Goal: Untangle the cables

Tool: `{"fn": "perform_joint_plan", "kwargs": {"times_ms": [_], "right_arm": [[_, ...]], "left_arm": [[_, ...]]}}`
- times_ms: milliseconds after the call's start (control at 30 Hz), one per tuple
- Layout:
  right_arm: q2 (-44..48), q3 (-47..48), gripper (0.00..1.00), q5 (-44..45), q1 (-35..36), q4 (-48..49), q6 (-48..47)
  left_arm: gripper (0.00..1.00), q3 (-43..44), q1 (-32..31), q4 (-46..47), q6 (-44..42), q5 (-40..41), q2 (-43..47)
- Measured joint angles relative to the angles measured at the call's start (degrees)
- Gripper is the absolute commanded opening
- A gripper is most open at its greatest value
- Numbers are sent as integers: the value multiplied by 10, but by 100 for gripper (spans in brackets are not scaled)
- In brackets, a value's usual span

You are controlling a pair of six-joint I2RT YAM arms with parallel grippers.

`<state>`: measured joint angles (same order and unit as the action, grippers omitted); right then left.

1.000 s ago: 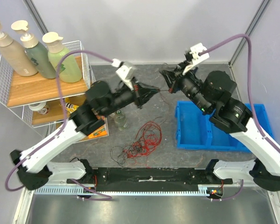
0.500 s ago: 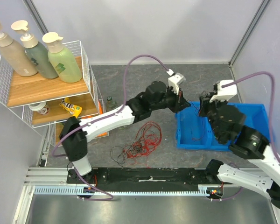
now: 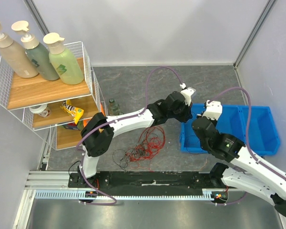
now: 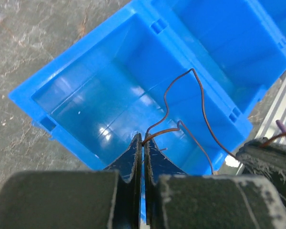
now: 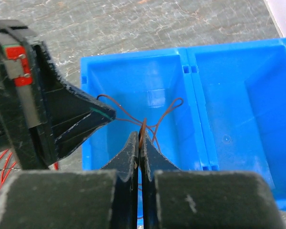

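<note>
The cables point(image 3: 144, 144) lie as a loose red and black tangle on the grey table, left of the blue bin point(image 3: 257, 133). One thin brownish-red cable point(image 4: 166, 102) is apart from that tangle and hangs in slack loops over the bin's left compartment point(image 5: 152, 81). My left gripper point(image 4: 143, 139) is shut on one part of it, just above the bin. My right gripper point(image 5: 140, 136) is shut on another part of the same cable, a few centimetres from the left fingers point(image 5: 81, 119). Both grippers hover over the bin's left end.
A wire shelf point(image 3: 19, 95) stands at the left with three pump bottles point(image 3: 33, 55) on top and small items below. A small glass bottle point(image 3: 113, 105) stands beside it. The bin has a second compartment point(image 5: 257, 95) to the right. The arms' mounting rail point(image 3: 152, 181) runs along the near edge.
Both arms have swung from the back of the table down to the blue bin, carrying the pinched cable. Its stretch between them has gone from taut to slack loops.
</note>
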<state>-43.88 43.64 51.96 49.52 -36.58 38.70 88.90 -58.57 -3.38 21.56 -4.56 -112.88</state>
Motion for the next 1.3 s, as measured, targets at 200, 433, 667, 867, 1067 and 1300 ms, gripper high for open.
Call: {"fn": "perform_joint_plan", "kwargs": {"times_ms": [200, 433, 667, 867, 1067, 1300], "right_arm": [[-15, -44, 0, -43, -64, 29, 22], [-65, -56, 0, -168, -184, 74, 2], [-146, -3, 0, -273, -277, 85, -50], [-235, 87, 0, -318, -313, 124, -93], [-261, 71, 14, -367, -313, 148, -114], [-143, -11, 71, -453, -313, 84, -112]], "left_arm": [[48, 5, 0, -23, -4, 18, -3], [68, -57, 0, -45, -8, 24, 77], [66, -196, 0, -20, -7, -10, 288], [68, -308, 0, 2, -4, -34, 452], [70, -366, 0, -29, -4, -24, 561], [71, -396, 0, -57, -4, 33, 599]]}}
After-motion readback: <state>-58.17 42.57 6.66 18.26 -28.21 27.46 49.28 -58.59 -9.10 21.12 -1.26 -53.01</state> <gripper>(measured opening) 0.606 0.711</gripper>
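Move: Over the left compartment of the blue bin, both shut hands already hold the thin dark cable. The compartment's middle lies about 7 cm to the right, 3 cm back and 12 cm below the left hand; from the right hand it is roughly 1 cm ahead, level sideways and 17 cm below. The red cable tangle is some 18 cm left, 13 cm back and 15 cm below the left hand. The bin's middle compartment stands about 14 cm right of the left one. Opening almost on the spot, the left fingers let go of the dark cable; that hand then sweeps about 20 cm left, rising and drawing back some 11 cm, to hover around the red tangle. The right hand keeps its pinch while sinking and reaching about 11 cm forward over the compartment, draws back again as it tips down some 20 degrees, and opens only at the last. ##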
